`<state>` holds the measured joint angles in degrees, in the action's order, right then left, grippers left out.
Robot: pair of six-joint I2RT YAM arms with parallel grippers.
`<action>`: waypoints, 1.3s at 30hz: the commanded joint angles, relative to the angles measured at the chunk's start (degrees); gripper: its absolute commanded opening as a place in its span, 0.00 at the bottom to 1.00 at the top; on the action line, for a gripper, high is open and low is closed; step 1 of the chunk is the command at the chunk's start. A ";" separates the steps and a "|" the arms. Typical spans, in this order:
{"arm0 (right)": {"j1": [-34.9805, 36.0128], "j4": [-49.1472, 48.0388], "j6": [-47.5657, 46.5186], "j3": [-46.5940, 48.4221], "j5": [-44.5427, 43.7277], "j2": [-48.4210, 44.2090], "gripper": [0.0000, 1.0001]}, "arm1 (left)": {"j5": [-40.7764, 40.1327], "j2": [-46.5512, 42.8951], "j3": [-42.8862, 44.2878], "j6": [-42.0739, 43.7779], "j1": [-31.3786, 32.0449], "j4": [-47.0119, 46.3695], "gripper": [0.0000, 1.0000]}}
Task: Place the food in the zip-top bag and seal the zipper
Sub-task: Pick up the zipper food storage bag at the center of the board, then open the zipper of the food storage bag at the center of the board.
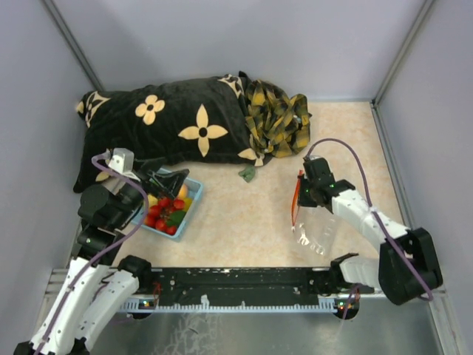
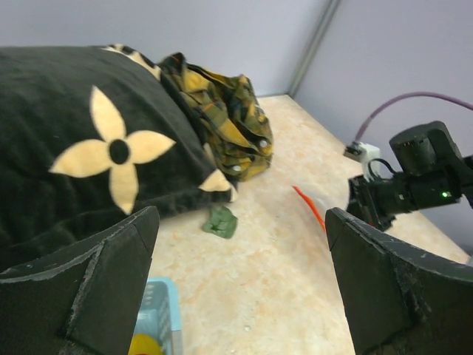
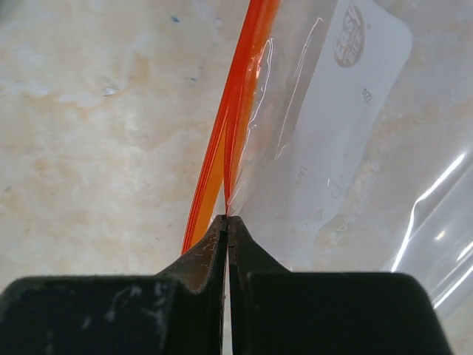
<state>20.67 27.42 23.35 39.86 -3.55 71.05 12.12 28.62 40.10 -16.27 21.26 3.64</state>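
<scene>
The food [image 1: 165, 210], red berries with yellow and green pieces, lies in a light-blue basket [image 1: 194, 194] at the left. One green leaf [image 1: 247, 173] [image 2: 221, 221] lies loose on the table beside the pillow. My left gripper [image 1: 165, 182] [image 2: 244, 296] hovers open over the basket's far end, nothing between its fingers. The clear zip-top bag [image 1: 319, 229] [image 3: 355, 148] sits at the right, its mouth facing left. My right gripper [image 1: 299, 194] [image 3: 228, 220] is shut on one lip of the red-orange zipper [image 1: 295, 201] [image 3: 235, 111] [image 2: 310, 208]; the other lip stands apart from it.
A black pillow with tan flowers [image 1: 162, 129] and a crumpled yellow plaid cloth [image 1: 277, 118] lie along the back. Grey walls close in on the left, back and right. A black rail [image 1: 236, 285] runs along the near edge between the arm bases.
</scene>
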 commanded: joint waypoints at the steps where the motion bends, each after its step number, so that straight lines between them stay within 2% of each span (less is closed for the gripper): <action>1: 1.73 -4.10 -3.16 2.58 6.25 -5.62 0.00 | 8.39 2.13 -1.84 -5.47 0.23 -4.50 0.99; 7: 5.49 -10.84 -3.55 2.13 9.91 -9.91 0.00 | 15.62 8.80 -2.77 -10.78 0.23 -7.57 0.94; 14: 11.92 -17.05 -3.78 2.55 7.09 -11.11 0.00 | 19.64 18.59 -4.06 -17.52 2.52 -10.98 0.89; 19: 16.09 -20.77 -3.00 2.48 2.93 -11.31 0.00 | 17.13 24.84 -4.09 -19.90 7.85 -12.70 0.86; 27: 22.48 -26.73 -2.19 0.80 -4.58 -10.71 0.00 | 11.00 33.48 -6.20 -23.22 14.96 -21.68 0.86; 33: 25.78 -29.24 -1.93 0.51 -6.83 -9.35 0.00 | 7.84 41.26 -3.96 -22.70 18.83 -25.48 0.74; 39: 28.47 -30.46 -1.82 0.70 -9.14 -7.03 0.00 | 5.17 44.70 -2.51 -22.43 20.44 -27.16 0.73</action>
<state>47.46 1.63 21.10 39.81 -9.17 62.70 20.01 72.47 34.92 -38.81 40.99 -19.05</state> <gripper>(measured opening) 0.007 0.734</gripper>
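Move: The zip-top bag, its orange zipper edge still pinched in my right fingers, has its middle about 45 cm right of my empty left hand, 1 cm back and 32 cm below. From the left hand the food basket is some 12 cm left, 2 cm ahead and 30 cm down. Board middle lies about 20 cm left of my right hand, 2 cm ahead, 5 cm down; the green leaf 18 cm left, 10 cm ahead, 5 cm down. I keep the zipper edge pinched and carry the bag with my right hand about 15 cm left and 11 cm up towards the board's middle, tipping the fingertips up some 30 degrees. My left hand comes to meet it, 17 cm right and 18 cm down, pitching down about 40 degrees and turning clockwise, its open fingers starting to narrow beside the near end of the zipper. ##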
